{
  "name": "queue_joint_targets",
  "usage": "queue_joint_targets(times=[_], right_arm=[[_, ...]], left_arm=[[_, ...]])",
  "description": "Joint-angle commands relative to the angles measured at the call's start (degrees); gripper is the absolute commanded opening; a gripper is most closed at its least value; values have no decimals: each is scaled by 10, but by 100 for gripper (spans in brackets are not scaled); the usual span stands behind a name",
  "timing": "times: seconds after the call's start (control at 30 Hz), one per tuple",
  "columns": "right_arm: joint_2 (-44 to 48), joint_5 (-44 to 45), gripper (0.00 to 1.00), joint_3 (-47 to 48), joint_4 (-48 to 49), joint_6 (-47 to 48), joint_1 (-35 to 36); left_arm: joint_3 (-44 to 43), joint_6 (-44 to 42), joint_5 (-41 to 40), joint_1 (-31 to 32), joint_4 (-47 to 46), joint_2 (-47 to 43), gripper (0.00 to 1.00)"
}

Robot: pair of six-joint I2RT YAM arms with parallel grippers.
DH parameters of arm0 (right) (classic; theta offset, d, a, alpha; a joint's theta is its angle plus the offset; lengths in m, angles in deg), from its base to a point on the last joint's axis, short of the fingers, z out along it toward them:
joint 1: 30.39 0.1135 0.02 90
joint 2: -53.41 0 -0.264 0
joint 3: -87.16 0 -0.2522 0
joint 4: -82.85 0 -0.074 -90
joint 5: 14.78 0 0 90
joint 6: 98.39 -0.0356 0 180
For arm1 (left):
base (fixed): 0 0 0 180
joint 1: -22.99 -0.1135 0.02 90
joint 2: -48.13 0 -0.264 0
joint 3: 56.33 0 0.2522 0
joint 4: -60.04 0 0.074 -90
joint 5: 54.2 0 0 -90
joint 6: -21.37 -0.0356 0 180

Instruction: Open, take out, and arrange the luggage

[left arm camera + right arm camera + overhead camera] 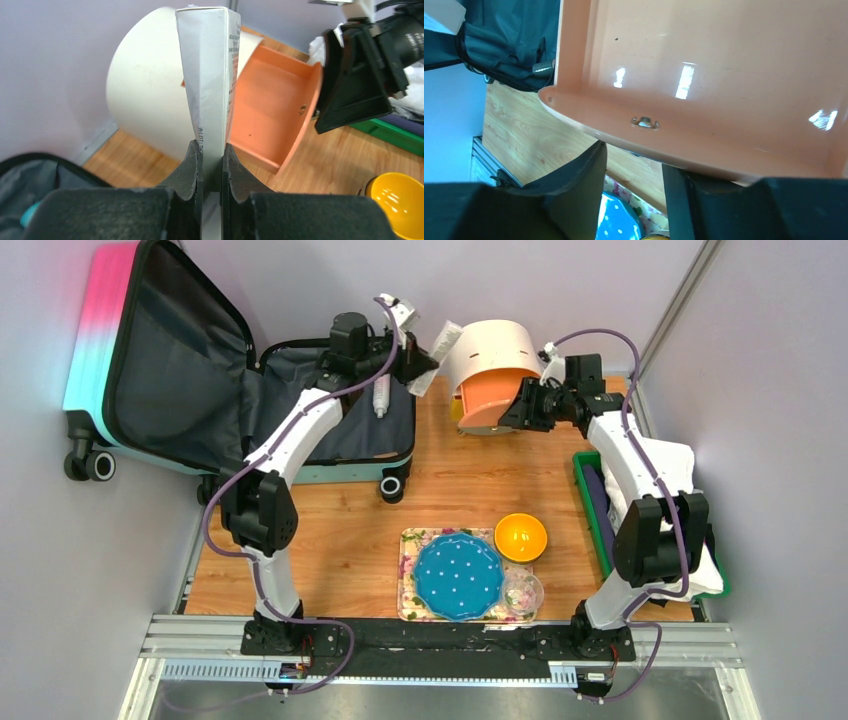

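The luggage (pixel 190 390) lies open at the back left, its pink-to-turquoise lid upright and its grey lining (pixel 30 175) showing. My left gripper (pixel 212 150) is shut on a thin white printed box (pixel 210 75). It holds the box upright past the luggage's right edge, beside the round cream cabinet (pixel 145 100). In the top view this left gripper (pixel 415 360) and the box (pixel 440 348) hang just left of the cabinet (pixel 495 345). My right gripper (pixel 634 157) stands open under the front rim of the pulled-out orange drawer (pixel 704 75), with nothing between its fingers. From above, that gripper (pixel 520 405) sits at the drawer's (pixel 485 400) front.
A flowered tray (pixel 412 540) near the front carries a blue dotted plate (pixel 458 575) and a small clear bowl (pixel 522 592). A yellow bowl (pixel 521 537) stands beside it. At the right edge, a green tray (pixel 590 500) holds white cloth (pixel 675 465).
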Motion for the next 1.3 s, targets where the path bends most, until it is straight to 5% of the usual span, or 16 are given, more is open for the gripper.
queue_joint_targets(times=[0.0,0.13,0.57,0.77,0.97,1.27], right_arm=[[12,-2,52,-2,8,9,5],[20,-2,65,-4,1,22,5],[155,-146,71,59,-79,145,-42],[159,-149,71,191,-155,329,-33],[135,-116,73,298,-314,532,18],[121,-19,74,286,-359,610,141]], left_arm=[[-38,-80,24,28,4,-1,0],[-65,-101,23,53,-8,10,0],[11,-127,174,58,-44,-38,0],[5,-287,210,71,77,-55,0],[29,-575,144,114,218,-93,0],[41,-604,129,135,232,-119,0]])
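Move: My left hand holds the white box. The open orange drawer lies about 11 cm to its right, 3 cm back and 11 cm lower, and the bottle in the suitcase is some 9 cm left, 5 cm back and 25 cm below. From my right hand, at the drawer front, that box is roughly 14 cm left, 9 cm ahead and 12 cm higher. The yellow bowl sits about 23 cm straight back and 18 cm down. I spread my right fingers wide to free them from the drawer front, then lift that hand steeply about 22 cm while drawing it back some 12 cm, swinging its fingers up and leftward, and sink a little towards the box at the end. My left hand, still pinching the box, carries it back about 14 cm and 7 cm right, rolling and swinging clockwise to offer its free end to the right hand. ##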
